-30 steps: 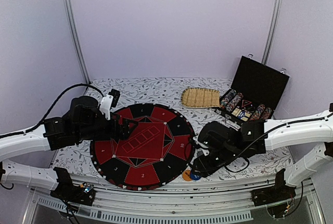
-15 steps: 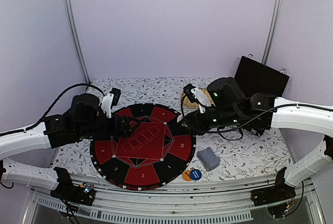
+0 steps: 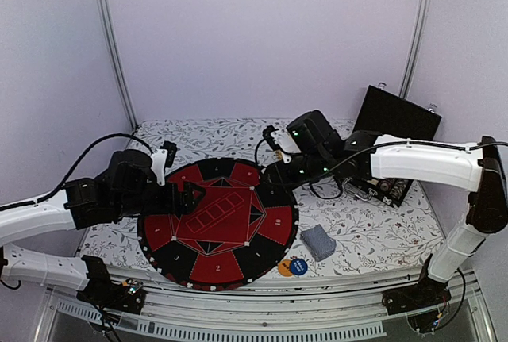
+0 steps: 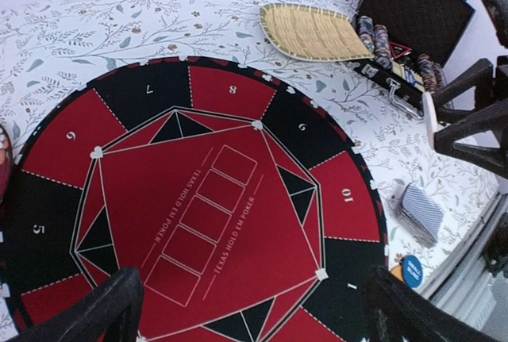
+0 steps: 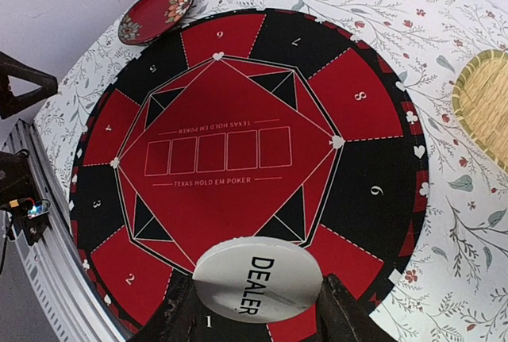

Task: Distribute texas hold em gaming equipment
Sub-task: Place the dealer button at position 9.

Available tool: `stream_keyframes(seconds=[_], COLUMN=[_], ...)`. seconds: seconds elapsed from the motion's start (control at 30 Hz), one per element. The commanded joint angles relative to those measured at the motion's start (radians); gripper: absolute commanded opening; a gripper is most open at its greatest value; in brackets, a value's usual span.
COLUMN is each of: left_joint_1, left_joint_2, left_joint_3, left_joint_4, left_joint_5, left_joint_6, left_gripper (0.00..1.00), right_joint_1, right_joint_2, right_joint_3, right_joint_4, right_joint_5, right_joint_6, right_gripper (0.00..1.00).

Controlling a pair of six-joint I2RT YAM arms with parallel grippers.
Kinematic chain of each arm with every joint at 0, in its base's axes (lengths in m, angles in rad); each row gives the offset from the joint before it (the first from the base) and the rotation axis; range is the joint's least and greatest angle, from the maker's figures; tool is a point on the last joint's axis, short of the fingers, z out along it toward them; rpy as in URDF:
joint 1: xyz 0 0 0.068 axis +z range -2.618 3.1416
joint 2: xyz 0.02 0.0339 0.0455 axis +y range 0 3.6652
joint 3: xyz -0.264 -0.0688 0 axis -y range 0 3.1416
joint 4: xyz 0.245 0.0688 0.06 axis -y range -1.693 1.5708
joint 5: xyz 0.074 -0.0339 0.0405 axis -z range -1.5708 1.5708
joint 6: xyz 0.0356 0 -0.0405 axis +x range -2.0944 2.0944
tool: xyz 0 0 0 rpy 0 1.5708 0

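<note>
My right gripper (image 5: 258,282) is shut on a white round DEALER button (image 5: 255,277), held on edge between both fingers above the red and black poker mat (image 5: 238,144), near its number 1 and 10 fields. In the top view this gripper (image 3: 268,177) hovers over the mat's (image 3: 214,227) upper right rim. My left gripper (image 4: 250,318) stands wide open and empty above the mat's left part, also seen in the top view (image 3: 197,194). A deck of blue-backed cards (image 3: 317,241) lies right of the mat, with a blue button (image 3: 298,267) and an orange button (image 3: 285,267) near the front edge.
An open black case (image 3: 397,124) with rows of chips (image 4: 397,48) stands at the back right, the oval straw tray (image 4: 313,31) beside it. A small red patterned dish (image 5: 156,13) sits off the mat's far left. The table's front rail runs just below the buttons.
My right arm has lifted from the front right of the table beside the deck and swung back and left over the mat's rim. The left arm has barely moved.
</note>
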State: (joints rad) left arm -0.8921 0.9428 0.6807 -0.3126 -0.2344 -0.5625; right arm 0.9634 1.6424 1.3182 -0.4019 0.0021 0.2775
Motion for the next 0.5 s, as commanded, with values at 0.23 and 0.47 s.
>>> stream_keyframes(seconds=[0.23,0.47], left_joint_1=[0.189,0.24], left_joint_2=[0.118,0.172], left_joint_3=[-0.001,-0.005], left_joint_4=[0.172,0.253], left_joint_5=[0.021,0.065], left_joint_6=[0.145,0.19], left_gripper=[0.98,0.98], right_joint_1=[-0.053,-0.06], right_joint_2=[0.242,0.403], right_joint_3=[0.187,0.327], right_joint_4=[-0.125,-0.295], right_joint_5=[0.045,0.168], right_joint_6=[-0.02,-0.008], right_gripper=[0.26,0.24])
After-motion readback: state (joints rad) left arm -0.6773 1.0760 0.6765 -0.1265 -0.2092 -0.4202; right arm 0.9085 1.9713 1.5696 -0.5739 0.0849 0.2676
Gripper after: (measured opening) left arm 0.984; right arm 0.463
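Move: From the right hand, which already holds the dealer button, position 9 lies about 8 cm straight ahead and some 16 cm below. On the same mat, the 10 is about 1 cm back and 3 cm right of the hand, the 8 some 13 cm ahead and 7 cm left. The woven tray is 22 cm ahead, 11 cm right. From the left hand, position 9 is about 12 cm ahead, 18 cm right. Right hand lowers the held dealer button 8 cm and forward 5 cm towards position 9; open left goes forward. ##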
